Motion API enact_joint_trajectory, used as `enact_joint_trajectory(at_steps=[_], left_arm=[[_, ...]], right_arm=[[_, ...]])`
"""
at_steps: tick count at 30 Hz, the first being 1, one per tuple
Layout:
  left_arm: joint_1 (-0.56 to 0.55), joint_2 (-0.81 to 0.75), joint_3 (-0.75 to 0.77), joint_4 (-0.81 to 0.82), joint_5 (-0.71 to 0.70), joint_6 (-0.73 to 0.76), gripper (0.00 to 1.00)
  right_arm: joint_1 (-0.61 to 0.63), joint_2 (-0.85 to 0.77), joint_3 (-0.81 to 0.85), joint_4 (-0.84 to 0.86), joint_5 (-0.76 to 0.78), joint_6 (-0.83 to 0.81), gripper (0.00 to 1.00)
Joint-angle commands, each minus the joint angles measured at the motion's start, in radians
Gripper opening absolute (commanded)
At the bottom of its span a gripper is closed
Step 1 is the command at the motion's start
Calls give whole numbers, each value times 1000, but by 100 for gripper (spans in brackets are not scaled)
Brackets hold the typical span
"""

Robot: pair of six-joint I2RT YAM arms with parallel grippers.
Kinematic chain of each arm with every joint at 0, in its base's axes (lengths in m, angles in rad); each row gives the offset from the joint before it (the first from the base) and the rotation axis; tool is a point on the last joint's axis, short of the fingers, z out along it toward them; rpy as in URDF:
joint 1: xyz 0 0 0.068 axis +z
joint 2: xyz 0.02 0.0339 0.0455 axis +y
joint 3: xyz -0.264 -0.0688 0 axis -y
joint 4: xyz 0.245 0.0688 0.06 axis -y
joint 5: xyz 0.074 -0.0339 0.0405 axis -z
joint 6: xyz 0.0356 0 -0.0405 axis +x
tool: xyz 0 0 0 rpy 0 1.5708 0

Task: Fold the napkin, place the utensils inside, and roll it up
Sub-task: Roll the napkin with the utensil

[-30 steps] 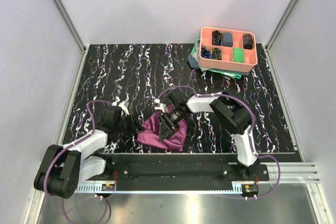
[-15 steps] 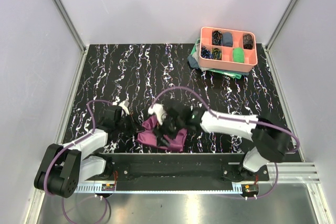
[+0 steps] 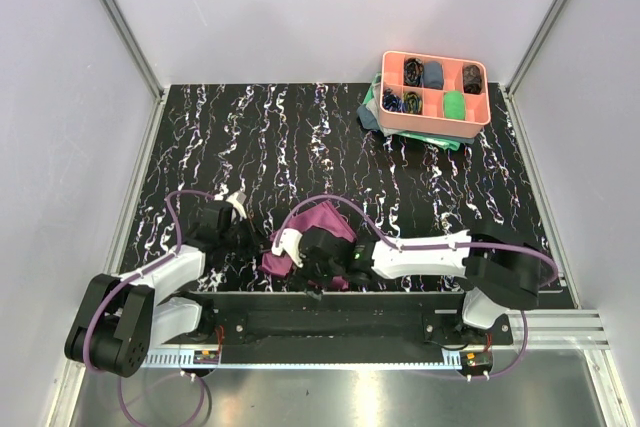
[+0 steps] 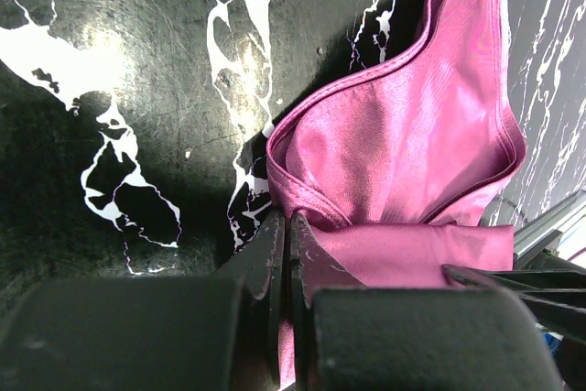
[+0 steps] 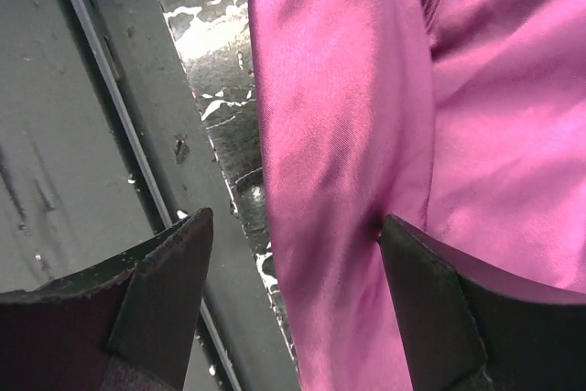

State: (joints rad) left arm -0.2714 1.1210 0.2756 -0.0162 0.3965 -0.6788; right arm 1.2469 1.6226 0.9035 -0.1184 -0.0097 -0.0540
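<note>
The plum-purple napkin (image 3: 328, 219) lies bunched near the table's front edge, between the two arms. My left gripper (image 4: 286, 222) is shut, pinching a folded edge of the napkin (image 4: 403, 144) at its left corner; from above it sits at the cloth's left side (image 3: 250, 237). My right gripper (image 5: 295, 226) stands open, low over the napkin's near edge, one fingertip (image 5: 188, 235) above the table rail and the other (image 5: 403, 240) on the cloth (image 5: 476, 89). In the top view the right gripper (image 3: 312, 265) covers the napkin's front part. The utensils are out of view.
A coral compartment tray (image 3: 433, 128) with small cloth rolls (image 3: 454, 104) stands at the back right on a teal-green cloth (image 3: 372, 109). A metal rail (image 5: 110, 98) runs along the table's near edge, right beside the napkin.
My right arm has shifted slightly toward the front, bringing its gripper from over the napkin's middle to its near edge, jaws wider. The napkin has bunched up. The left arm has not moved.
</note>
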Motion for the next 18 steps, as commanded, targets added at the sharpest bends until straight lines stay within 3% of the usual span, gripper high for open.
enact_joint_trajectory(at_steps=[1,6,11,16,17,18], left_arm=[[-6,17,-9,-123,-59,30,0],[-6,19,-6,-125,-58,31,0],[-6,19,-3,-125,-50,30,0],[-6,0,11,-136,-44,24,0],[-6,-16,23,-152,-47,24,4],[-6,-27,31,-166,-56,24,14]], right_arm=[[8,45,11,57,19,-33,79],[8,100,14,56,43,-21,74],[9,148,38,17,83,2,49],[0,197,58,-39,51,34,39],[-3,200,60,-46,21,40,38],[-9,201,58,-49,14,48,35]])
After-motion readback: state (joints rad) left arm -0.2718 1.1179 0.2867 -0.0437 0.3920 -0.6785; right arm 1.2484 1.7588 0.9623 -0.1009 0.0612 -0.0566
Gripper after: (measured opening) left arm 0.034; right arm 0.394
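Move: My right hand hangs wide open over the napkin's rolled near edge: the stretch I want lies about 4 cm below, a centimetre ahead and a centimetre left. The napkin's left corner, under my left fingertips, is some 13 cm left, 7 cm farther out and 3 cm lower; the table's front edge is about 5 cm straight back and 4 cm down. From my left hand that rolled stretch is about 12 cm right, 6 cm nearer, level in height. With my right hand I drop about 3 cm so the open fingers straddle the rolled near edge, then ease 1.5 cm forward and slightly left while closing from wide open to under half, gathering the cloth between the pads. My left hand stays put, its shut fingertips still on the napkin's left corner. ##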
